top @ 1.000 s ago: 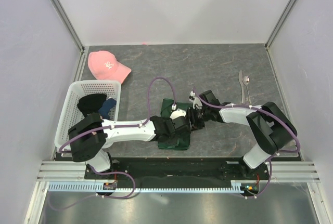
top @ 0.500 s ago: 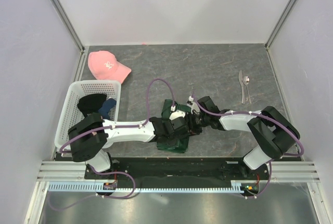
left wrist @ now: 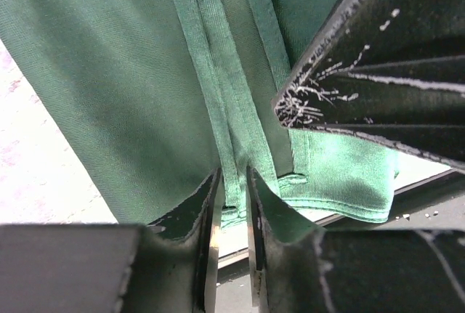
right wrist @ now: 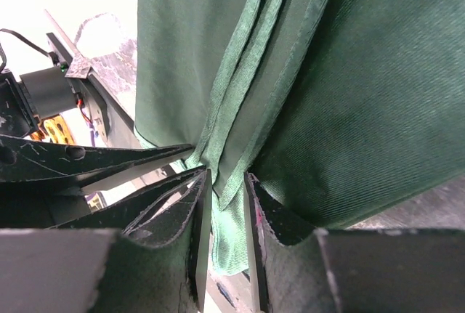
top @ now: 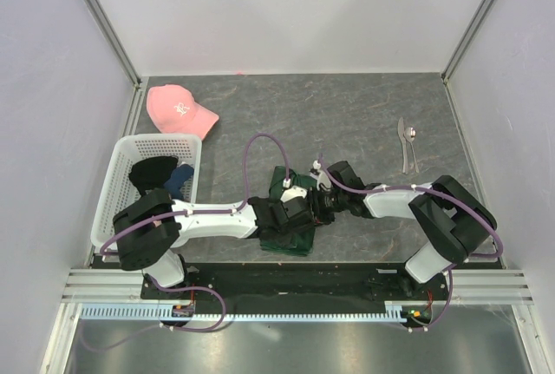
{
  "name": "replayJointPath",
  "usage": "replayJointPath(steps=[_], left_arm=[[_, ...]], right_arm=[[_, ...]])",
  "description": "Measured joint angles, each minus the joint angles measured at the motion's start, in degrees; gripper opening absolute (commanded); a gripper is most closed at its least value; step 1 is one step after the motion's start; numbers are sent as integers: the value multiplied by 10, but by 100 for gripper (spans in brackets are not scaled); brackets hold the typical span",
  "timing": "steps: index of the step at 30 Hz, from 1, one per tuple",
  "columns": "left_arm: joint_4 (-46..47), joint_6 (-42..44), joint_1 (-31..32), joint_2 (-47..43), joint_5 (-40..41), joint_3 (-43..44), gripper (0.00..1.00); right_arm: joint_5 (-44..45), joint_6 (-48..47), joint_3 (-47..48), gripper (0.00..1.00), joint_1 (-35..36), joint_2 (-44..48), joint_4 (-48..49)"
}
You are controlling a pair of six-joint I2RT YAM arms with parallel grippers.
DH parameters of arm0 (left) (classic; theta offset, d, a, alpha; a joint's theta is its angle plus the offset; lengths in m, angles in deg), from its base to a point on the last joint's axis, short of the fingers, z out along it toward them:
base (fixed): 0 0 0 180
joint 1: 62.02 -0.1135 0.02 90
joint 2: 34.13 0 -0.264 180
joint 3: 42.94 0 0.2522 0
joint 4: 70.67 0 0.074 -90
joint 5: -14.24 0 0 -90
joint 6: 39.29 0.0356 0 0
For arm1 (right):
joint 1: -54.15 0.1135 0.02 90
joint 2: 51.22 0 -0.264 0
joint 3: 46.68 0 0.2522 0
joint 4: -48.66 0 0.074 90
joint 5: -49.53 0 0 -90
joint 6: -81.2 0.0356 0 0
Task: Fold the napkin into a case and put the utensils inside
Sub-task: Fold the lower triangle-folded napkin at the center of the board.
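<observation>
The dark green napkin point(top: 291, 237) lies partly folded near the table's front edge, under both grippers. My left gripper point(top: 305, 210) stands at its near edge. In the left wrist view its jaws point(left wrist: 232, 182) are slightly open, with a hemmed strip of the napkin point(left wrist: 123, 73) between the tips. My right gripper point(top: 320, 204) meets it from the right. Its jaws point(right wrist: 229, 179) are narrowly open around layered cloth edges of the napkin point(right wrist: 349, 88). The utensils point(top: 408, 143) lie side by side at the far right, untouched.
A pink cap point(top: 178, 108) lies at the back left. A white basket point(top: 114, 193) with a black garment point(top: 153, 171) stands at the left. The table's front edge and metal rail point(top: 295, 283) run just below the napkin.
My right gripper has slid left onto the napkin and narrowed its jaws. My left gripper's jaws have parted a little from shut. The napkin has barely shifted.
</observation>
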Motion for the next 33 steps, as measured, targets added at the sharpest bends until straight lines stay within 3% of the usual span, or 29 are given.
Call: replayJointPath(steps=[6, 21, 22, 28, 33], left_arm=[[6, -3, 0, -6, 0, -8, 2], [5, -13, 0, -64, -2, -23, 2], [5, -14, 0, -65, -3, -23, 2], [5, -14, 0, -67, -12, -23, 2], [4, -14, 0, -67, -17, -23, 2]], right_arm=[[0, 5, 0, 32, 9, 0, 0], [6, 36, 0, 29, 41, -8, 24], [8, 40, 0, 22, 44, -8, 27], [17, 58, 0, 6, 51, -10, 41], [17, 85, -1, 1, 59, -34, 70]])
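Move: The napkin's loose folded edge already lies between my left hand's parted fingertips, near the napkin's near end. The board's front edge is about 4 cm back from there and roughly 1 cm lower, and the napkin's middle some 7 cm ahead. For my right hand, the spot on that edge to grip is about 3 cm to its left, 2 cm back and just below; my left fingertips are about 4 cm to its left and 3 cm back. I shut my left fingers on the folded edge at the near end and lift it a little over 2 cm, almost straight up, then keep it pinched there. Meanwhile I slide my slightly open right hand about 3 cm left and some 1.5 cm back, nearly level, towards my left fingertips, and close it on the same edge just beyond them. ##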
